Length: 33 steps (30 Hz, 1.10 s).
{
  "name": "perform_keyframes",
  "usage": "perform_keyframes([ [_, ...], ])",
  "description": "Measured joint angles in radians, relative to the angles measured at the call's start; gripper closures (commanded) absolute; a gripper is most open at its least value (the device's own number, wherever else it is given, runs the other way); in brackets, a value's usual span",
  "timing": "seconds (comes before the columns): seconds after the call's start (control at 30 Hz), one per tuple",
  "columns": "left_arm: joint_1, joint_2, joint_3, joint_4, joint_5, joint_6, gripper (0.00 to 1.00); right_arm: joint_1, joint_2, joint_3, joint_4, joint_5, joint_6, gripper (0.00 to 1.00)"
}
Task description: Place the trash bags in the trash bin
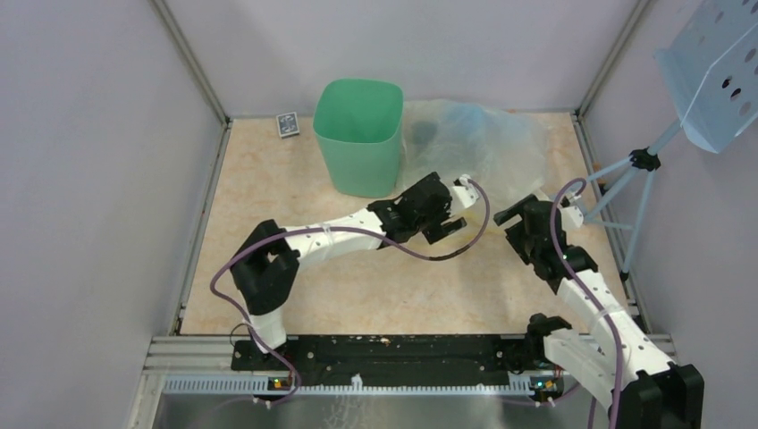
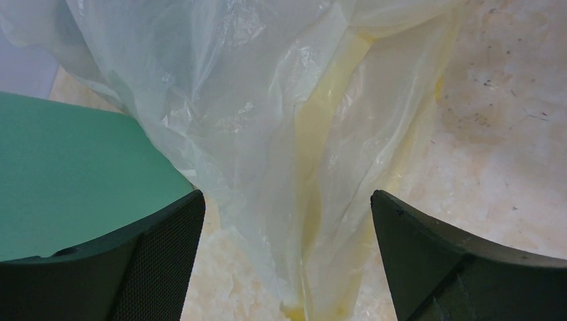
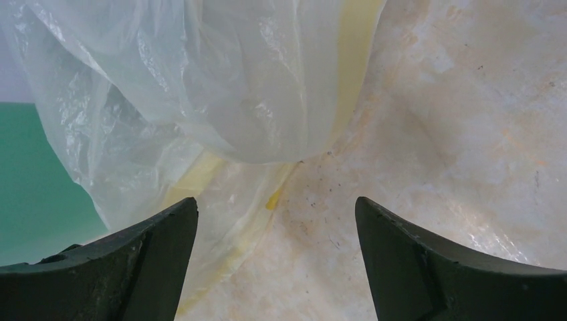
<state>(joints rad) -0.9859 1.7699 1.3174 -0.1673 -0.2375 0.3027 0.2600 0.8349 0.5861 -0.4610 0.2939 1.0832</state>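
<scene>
The mint-green trash bin stands upright at the back of the table; its side shows at the left of the left wrist view and the right wrist view. No black trash bag is in view. A clear and yellowish translucent plastic bag lies crumpled right of the bin. My left gripper is open, with the bag's near folds lying between its fingers. My right gripper is open and empty over bare table at the bag's edge.
A small dark patterned box lies at the back, left of the bin. A pale blue perforated panel on a tripod stand rises at the right. Walls enclose the table on three sides.
</scene>
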Motion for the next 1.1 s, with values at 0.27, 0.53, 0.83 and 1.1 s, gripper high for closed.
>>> perform_keyframes([
  [0.27, 0.013, 0.142, 0.121, -0.102, -0.05, 0.023, 0.22, -0.01, 0.005, -0.05, 0.055, 0.01, 0.028, 0.16],
  [0.53, 0.036, 0.3, 0.262, -0.187, -0.133, 0.029, 1.0, -0.012, -0.042, -0.092, 0.148, -0.047, -0.093, 0.27],
  [0.83, 0.063, 0.184, 0.284, -0.216, 0.008, -0.119, 1.0, -0.014, -0.254, -0.326, 0.431, -0.39, -0.341, 0.79],
  [1.1, 0.121, -0.009, 0.268, -0.112, 0.256, -0.32, 1.0, 0.127, -0.129, -0.362, 0.685, -0.42, -0.484, 1.0],
])
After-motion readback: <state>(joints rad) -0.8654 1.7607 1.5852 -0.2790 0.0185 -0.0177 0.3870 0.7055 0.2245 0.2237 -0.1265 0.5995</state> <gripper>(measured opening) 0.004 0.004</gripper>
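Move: The near, yellow-edged lip of the trash bag that I go for lies under my left hand, about 4 cm ahead, level sideways and some 7 cm down. The bag's bulk spreads about 20 cm ahead and 9 cm to that hand's right. The green bin stands some 18 cm ahead and 20 cm to its left. From my open right hand the same lip is about 8 cm ahead, 14 cm left and 8 cm down. I sink my left hand some 6 cm and push 5 cm forward onto the bag's yellow lip, shut the fingers to pinch the film, then raise it about 16 cm, drawing slightly back and right while the fingers swing upward. My right hand sweeps about 10 cm left to the near side of the hem, turning counter-clockwise some 40 degrees and tipping its fingers up as they close; no pinched film shows there. ##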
